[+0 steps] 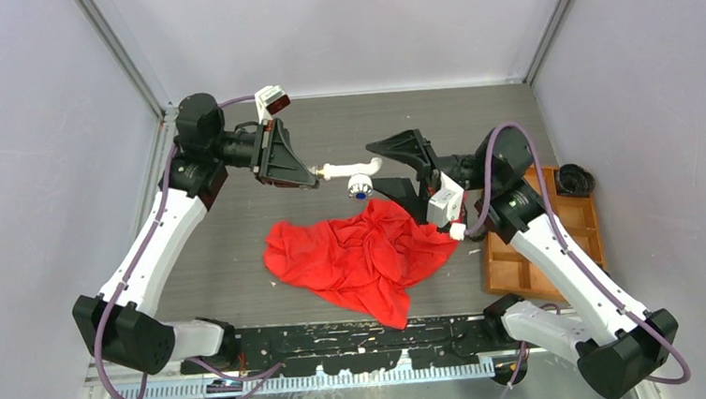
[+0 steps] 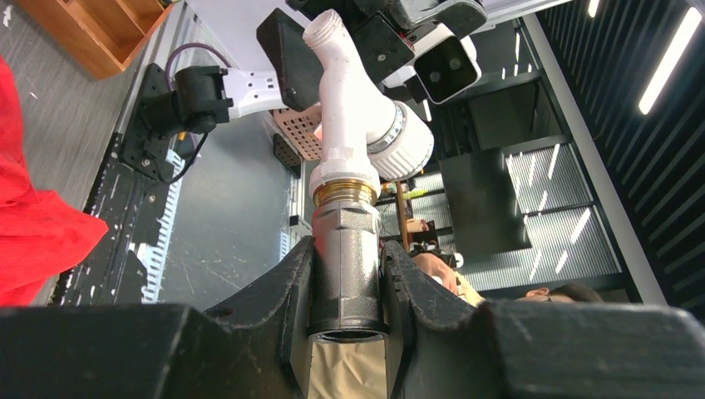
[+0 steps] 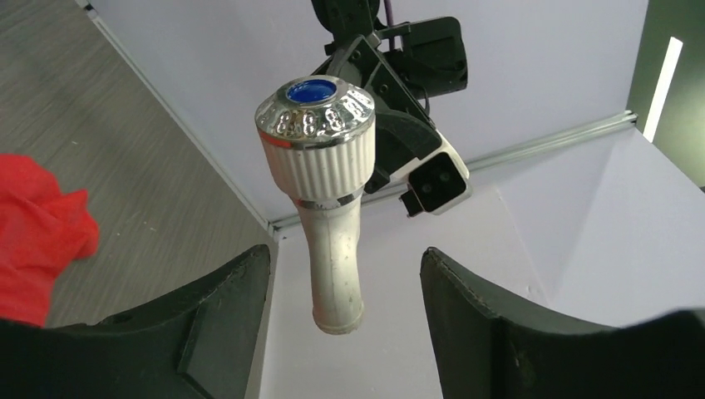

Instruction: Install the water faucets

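Observation:
The water faucet hangs level above the table, a white plastic tap with a blue-marked knob. Its brassy thread sits in a grey metal fitting. My left gripper is shut on that fitting, with the tap body pointing away from it. My right gripper stands open around the tap's spout; both fingers are apart from the spout, with gaps on each side. The ribbed knob faces the right wrist camera. In the top view the right gripper sits at the spout end.
A crumpled red cloth lies on the table below the tap. An orange compartment tray sits at the right beside the right arm, with a black coiled part by its far corner. Grey walls close in the back and sides.

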You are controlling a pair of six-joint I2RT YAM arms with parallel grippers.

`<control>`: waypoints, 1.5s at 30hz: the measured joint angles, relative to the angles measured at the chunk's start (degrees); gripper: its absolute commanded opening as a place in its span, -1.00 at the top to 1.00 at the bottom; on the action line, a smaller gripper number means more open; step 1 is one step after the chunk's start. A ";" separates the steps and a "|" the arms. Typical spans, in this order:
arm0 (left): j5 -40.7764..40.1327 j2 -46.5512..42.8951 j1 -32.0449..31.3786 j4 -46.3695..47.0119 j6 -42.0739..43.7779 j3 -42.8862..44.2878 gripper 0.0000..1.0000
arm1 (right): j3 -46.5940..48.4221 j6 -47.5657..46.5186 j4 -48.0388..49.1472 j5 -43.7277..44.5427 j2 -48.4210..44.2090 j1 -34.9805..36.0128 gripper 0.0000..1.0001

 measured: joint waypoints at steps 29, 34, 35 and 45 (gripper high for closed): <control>2.12 1.27 -0.11 3.23 0.61 -0.02 1.00 | 5.62 28.17 1.38 -4.46 6.49 1.29 0.99; 2.58 2.56 0.63 5.16 3.39 -0.02 1.00 | 6.99 56.22 5.25 -0.31 9.20 0.79 0.99; 2.73 2.91 0.90 5.33 4.26 0.00 1.00 | 7.43 60.17 5.18 0.37 9.75 0.66 0.99; 3.08 7.19 3.28 5.18 15.34 0.02 1.00 | 6.95 108.24 9.97 10.32 16.22 -0.90 0.99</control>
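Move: The faucet's middle lies some 5 cm left of the open right hand, about 1 cm back and 1 cm lower; its spout end is just about 2 cm left and 1 cm below, with the handle 3 cm left and 4 cm back. The left hand still clamps the metal connector; from it the faucet's middle is about 6 cm right, level in reach and height. Right hand eases 2 cm left, pinches the spout, rolls forward 110 degrees; both end about 4 cm forward. ##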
